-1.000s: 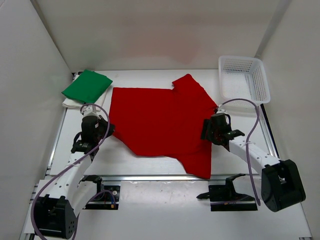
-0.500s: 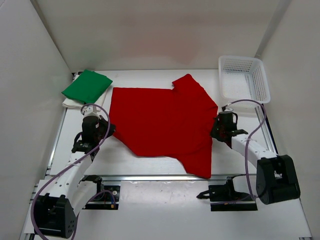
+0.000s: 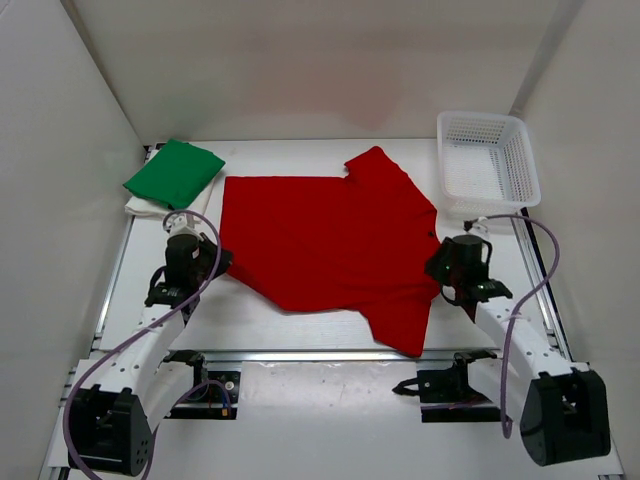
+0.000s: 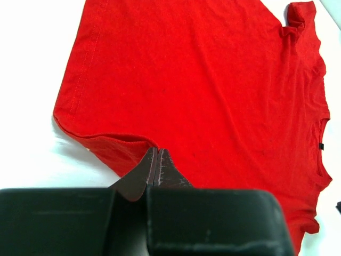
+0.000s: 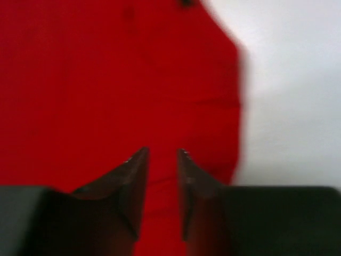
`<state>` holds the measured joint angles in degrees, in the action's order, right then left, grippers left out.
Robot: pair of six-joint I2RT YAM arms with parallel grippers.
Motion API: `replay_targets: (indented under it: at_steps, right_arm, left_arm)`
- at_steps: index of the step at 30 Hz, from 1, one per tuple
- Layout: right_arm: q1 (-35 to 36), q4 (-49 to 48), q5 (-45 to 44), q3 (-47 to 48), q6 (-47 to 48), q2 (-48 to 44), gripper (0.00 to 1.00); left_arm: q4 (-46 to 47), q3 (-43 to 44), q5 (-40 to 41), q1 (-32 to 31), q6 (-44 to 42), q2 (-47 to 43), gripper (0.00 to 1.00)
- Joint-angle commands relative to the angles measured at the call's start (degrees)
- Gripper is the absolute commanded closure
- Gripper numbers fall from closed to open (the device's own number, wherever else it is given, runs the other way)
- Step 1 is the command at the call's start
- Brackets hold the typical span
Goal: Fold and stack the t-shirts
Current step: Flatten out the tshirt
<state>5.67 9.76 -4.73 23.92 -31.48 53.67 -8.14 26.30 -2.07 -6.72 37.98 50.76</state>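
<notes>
The red t-shirt (image 3: 320, 240) lies spread on the white table, one sleeve toward the back and one toward the front. My left gripper (image 3: 210, 262) sits at the shirt's left edge. In the left wrist view its jaws (image 4: 155, 149) are shut, pinching a raised fold of the red t-shirt (image 4: 202, 80) by the hem. My right gripper (image 3: 437, 265) hovers at the shirt's right edge. Its jaws (image 5: 162, 153) are open over red cloth (image 5: 106, 80), with nothing between them. At the back left, a folded green t-shirt (image 3: 174, 172) rests on a folded white t-shirt (image 3: 140, 205).
A white mesh basket (image 3: 488, 160) stands at the back right, just beyond the right arm. White walls close in the table on the left, right and back. Metal rails run along the table's sides and front edge.
The right gripper partly closed while its arm drew back to the right and toward the front. The shirt's right edge shifted slightly. The left gripper held still.
</notes>
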Motion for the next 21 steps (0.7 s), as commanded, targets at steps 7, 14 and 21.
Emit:
replay_targets:
  at_steps: [7, 14, 21]
  right_arm:
    - [15.85, -12.83, 7.63, 15.18, 1.77, 28.38, 1.0]
    - [14.46, -14.94, 12.98, 28.45, 3.71, 45.99, 1.0]
    - [9.63, -15.21, 19.57, 41.44, 1.6, 59.35, 1.0]
  left_arm:
    - [4.09, -2.13, -0.4, 0.74, 1.83, -0.14, 0.96]
    - [9.35, -2.49, -0.66, 4.51, 4.12, 2.49, 0.97]
    - [17.1, 0.85, 1.36, 8.92, 5.88, 13.63, 0.99]
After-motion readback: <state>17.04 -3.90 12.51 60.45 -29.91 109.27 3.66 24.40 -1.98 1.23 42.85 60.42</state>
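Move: The red t-shirt lies spread between the hands: its middle is about 28 cm left of the right gripper, 12 cm ahead and 5 cm below, while its near sleeve sits some 13 cm back and 7 cm left. The white basket stands roughly 33 cm ahead and 15 cm right of that gripper. From the left gripper, which already pinches the raised near-left corner, the shirt's middle is about 23 cm right, 10 cm ahead and 9 cm below; the folded green t-shirt lies about 28 cm ahead and 17 cm left. Swing the right gripper about 15 cm left and forward over the red shirt, shutting its fingers, turning some 25 degrees counter-clockwise and, after a small lift, sinking to the cloth; then push straight forward with the shut tips pressed on it. Keep the left pinch on the corner and ease it left, forward and slightly down. ##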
